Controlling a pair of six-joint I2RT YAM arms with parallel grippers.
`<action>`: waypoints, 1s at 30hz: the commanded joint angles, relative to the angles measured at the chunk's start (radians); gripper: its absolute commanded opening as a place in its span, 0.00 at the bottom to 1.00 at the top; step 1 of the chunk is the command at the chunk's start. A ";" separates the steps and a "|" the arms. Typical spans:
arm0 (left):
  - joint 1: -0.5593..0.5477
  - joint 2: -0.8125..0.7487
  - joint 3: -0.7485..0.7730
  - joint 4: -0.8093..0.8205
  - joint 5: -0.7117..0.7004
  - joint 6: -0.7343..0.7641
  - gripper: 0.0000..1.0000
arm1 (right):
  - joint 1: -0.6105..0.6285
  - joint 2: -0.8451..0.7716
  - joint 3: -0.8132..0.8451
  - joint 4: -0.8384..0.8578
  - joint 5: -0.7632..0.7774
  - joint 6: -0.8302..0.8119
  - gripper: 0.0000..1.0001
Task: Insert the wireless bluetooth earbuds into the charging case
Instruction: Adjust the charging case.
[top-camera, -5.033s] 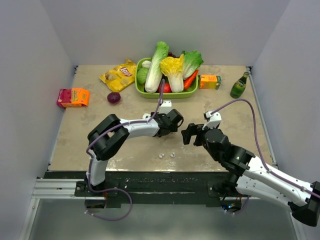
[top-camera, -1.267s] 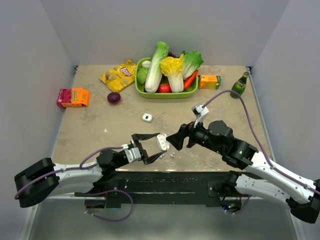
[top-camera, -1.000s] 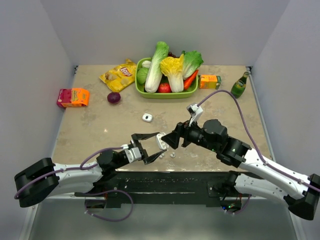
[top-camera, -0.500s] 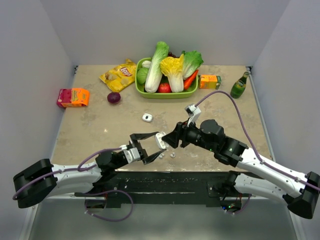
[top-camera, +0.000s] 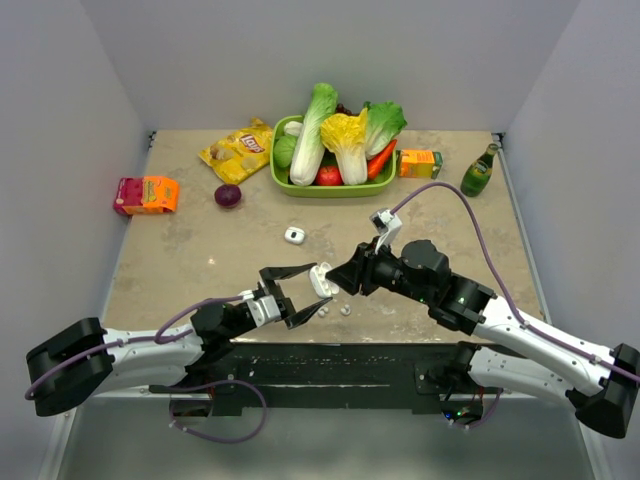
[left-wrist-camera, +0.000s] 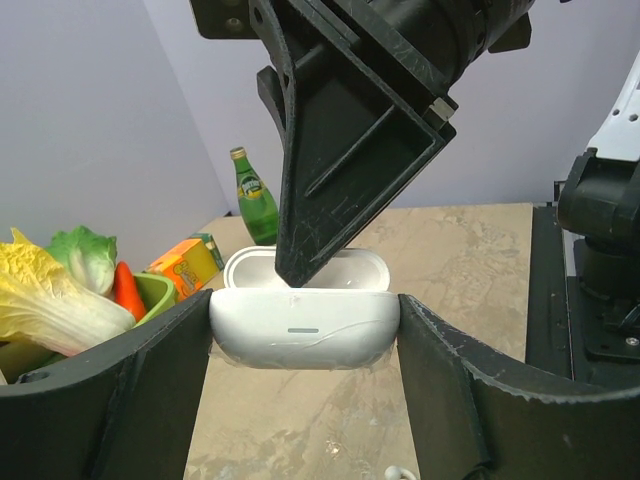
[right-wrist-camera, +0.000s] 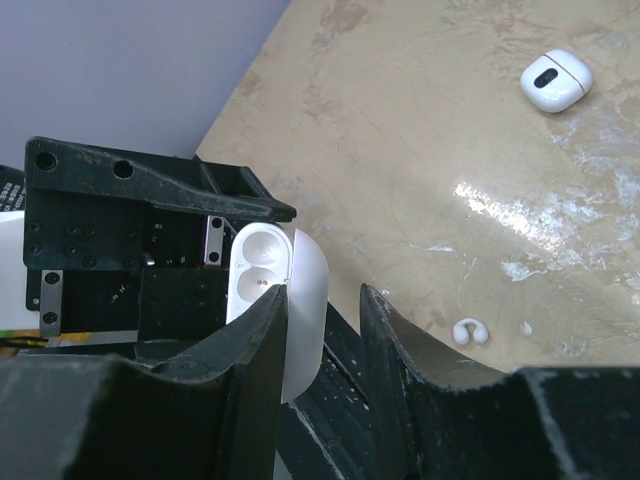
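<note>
My left gripper is shut on the white charging case, holding it by its ends above the table's near edge. The lid stands open, and two empty wells show inside. My right gripper straddles the lid. One of its fingers sits in the case's mouth against the lid's inner face. The other stands off the lid's outer face with a gap, so these jaws are open. Two white earbuds lie on the table below the case; one earbud shows in the right wrist view.
A second small white case lies mid-table. At the back stand a green basket of vegetables, a chips bag, a purple onion, a juice box and a green bottle. A red-orange box sits far left.
My right gripper has moved left onto the case's open lid, and its jaws have narrowed around it. The left gripper and the case have moved up and across.
</note>
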 joint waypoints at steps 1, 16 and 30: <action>-0.008 0.000 0.023 0.300 -0.002 0.029 0.00 | -0.005 -0.011 0.001 0.036 -0.006 -0.006 0.36; -0.007 0.027 0.021 0.323 -0.016 0.020 0.00 | -0.005 0.009 0.047 0.014 -0.007 -0.055 0.13; -0.008 0.077 0.050 0.225 -0.128 -0.078 0.46 | -0.003 0.003 0.194 -0.137 0.046 -0.254 0.00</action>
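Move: The charging case is already gripped between the left fingers, in line with them. Its open lid lies some 2 cm to that hand's right, 1 cm forward and 1 cm higher. From the right hand the lid is level, in the finger gap about 1 cm left, with the case body 2 cm back and 3 cm left. On the table, some 19 cm below the right hand, lie two earbuds, both 5 cm back, one 2 cm left and one 4 cm right. A small white case lies 15 cm ahead, 9 cm left. The right fingers close from a loose straddle of the open lid and pinch its wall between their tips, nearly in place. With the pinch made, the right hand dips about 1 cm, comes most of the way back up and rolls its left side down some 10 degrees. The left hand keeps its hold, sinking about 1 cm and easing 1 cm forward, just starting to rise at the end. ##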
